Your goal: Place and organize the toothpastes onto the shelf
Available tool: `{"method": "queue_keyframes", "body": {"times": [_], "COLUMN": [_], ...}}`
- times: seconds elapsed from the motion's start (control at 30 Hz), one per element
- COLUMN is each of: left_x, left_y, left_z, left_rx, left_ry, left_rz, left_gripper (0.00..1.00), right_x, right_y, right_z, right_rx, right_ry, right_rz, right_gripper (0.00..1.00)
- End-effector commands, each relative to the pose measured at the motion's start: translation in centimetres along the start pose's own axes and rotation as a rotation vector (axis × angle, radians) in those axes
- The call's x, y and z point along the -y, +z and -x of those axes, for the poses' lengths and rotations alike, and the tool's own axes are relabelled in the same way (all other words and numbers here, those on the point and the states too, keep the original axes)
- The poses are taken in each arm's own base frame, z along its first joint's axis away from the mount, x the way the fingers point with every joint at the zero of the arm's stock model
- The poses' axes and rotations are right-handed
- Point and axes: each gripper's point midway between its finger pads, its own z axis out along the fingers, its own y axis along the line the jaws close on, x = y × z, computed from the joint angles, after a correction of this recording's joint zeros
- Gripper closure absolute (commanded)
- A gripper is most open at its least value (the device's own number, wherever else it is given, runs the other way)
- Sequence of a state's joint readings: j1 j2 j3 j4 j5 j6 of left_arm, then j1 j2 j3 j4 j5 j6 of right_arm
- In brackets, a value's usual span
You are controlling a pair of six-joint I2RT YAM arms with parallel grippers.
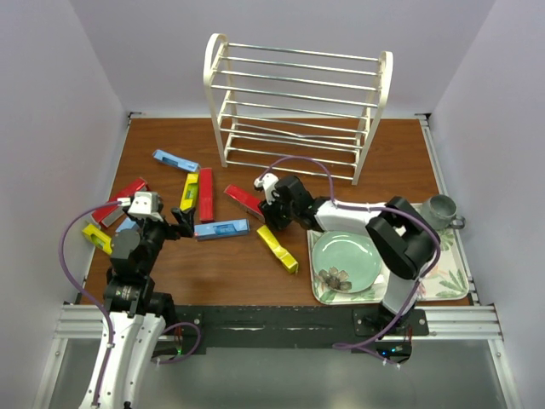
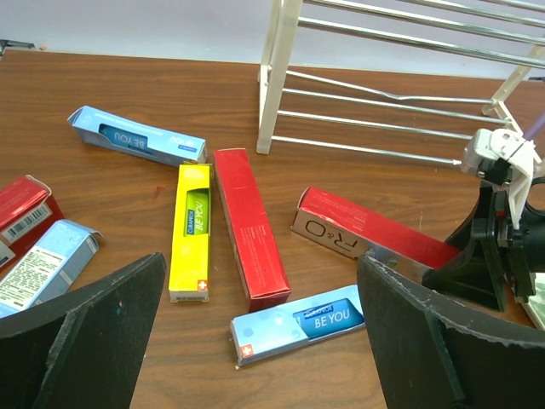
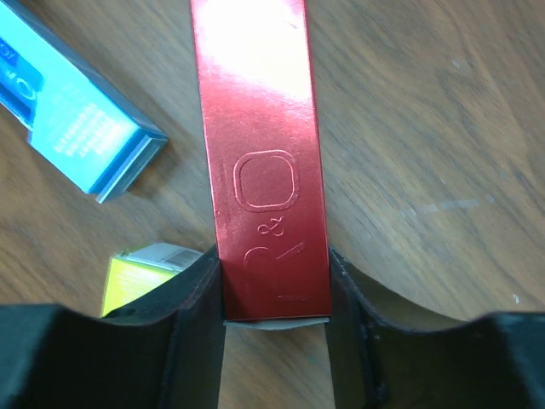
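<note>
My right gripper [image 3: 274,290] is shut on one end of a red toothpaste [image 3: 260,153] that lies flat on the wood, a finger against each long side. From above, this red toothpaste [image 1: 243,198] lies in front of the white wire shelf [image 1: 298,102], whose rungs are bare. My left gripper [image 2: 264,341] stands wide open and empty over a light blue toothpaste [image 2: 298,324]. A yellow toothpaste [image 2: 189,230] and another red one [image 2: 249,226] lie side by side, with a second blue one [image 2: 136,136] beyond. Another yellow toothpaste [image 1: 278,249] lies by the tray.
A floral tray [image 1: 443,281] at the right holds a green plate [image 1: 345,260], with a grey mug [image 1: 441,210] at its far corner. More boxes, red [image 1: 119,202] and yellow [image 1: 96,238], crowd the table's left edge beside my left arm.
</note>
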State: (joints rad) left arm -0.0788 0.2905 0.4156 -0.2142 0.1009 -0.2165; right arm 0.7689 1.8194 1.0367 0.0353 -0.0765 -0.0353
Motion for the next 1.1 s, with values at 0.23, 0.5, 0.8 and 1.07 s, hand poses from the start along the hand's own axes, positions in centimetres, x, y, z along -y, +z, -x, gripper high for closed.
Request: {"method": "queue_keyframes", "body": {"times": [0.23, 0.5, 0.8, 1.07], "left_x": [0.9, 1.5, 2.8, 3.8], "left_y": [-0.1, -0.2, -0.1, -0.1], "left_z": [1.3, 1.4, 0.9, 0.4], "left_rx": [0.04, 0.045, 0.025, 0.003], "left_ry": [0.023, 0.026, 0.025, 0.021], "left_rz": [-0.036, -0.057, -0.106, -0.141], "left_gripper": [0.01, 0.01, 0.01, 0.02], "right_x": [4.7, 10.6, 15.8, 19.3], "right_y": [-6.3, -10.2, -10.7, -9.8], "right_z": [4.2, 4.0, 5.1, 5.8], "right_rx": [0.271, 0.382, 0.47, 0.499], "right_ry": [0.257, 0.501, 0.605, 0.629], "right_rz": [-0.309, -0.591, -0.759, -0.86], "right_gripper": [0.84, 0.85, 0.87, 0.87]}}
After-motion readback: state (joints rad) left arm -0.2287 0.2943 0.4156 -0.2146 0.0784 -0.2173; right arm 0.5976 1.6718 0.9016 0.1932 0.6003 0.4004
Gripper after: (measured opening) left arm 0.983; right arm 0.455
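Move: The red box is already pinched near its closer end in the right hand. Its slot, on the rack's lower rails near the right end, lies about 16 cm ahead, 15 cm to the right and slightly above. The rack's right front foot is roughly 9 cm ahead and 22 cm right; the yellow box is some 8 cm back and 3 cm right, the blue box 3 cm back and 10 cm left. From the left hand the slot is about 21 cm ahead, 31 cm right and well below. The red box, kept pinched between the right fingers, is lifted off the table and swung some 15 cm right and 9 cm forward to the right end of the rack, rising about 7 cm and then sinking a little. Meanwhile the wrist turns it clockwise by roughly 55 degrees, far end into the rack. The open, empty left hand drifts 3 cm right. ##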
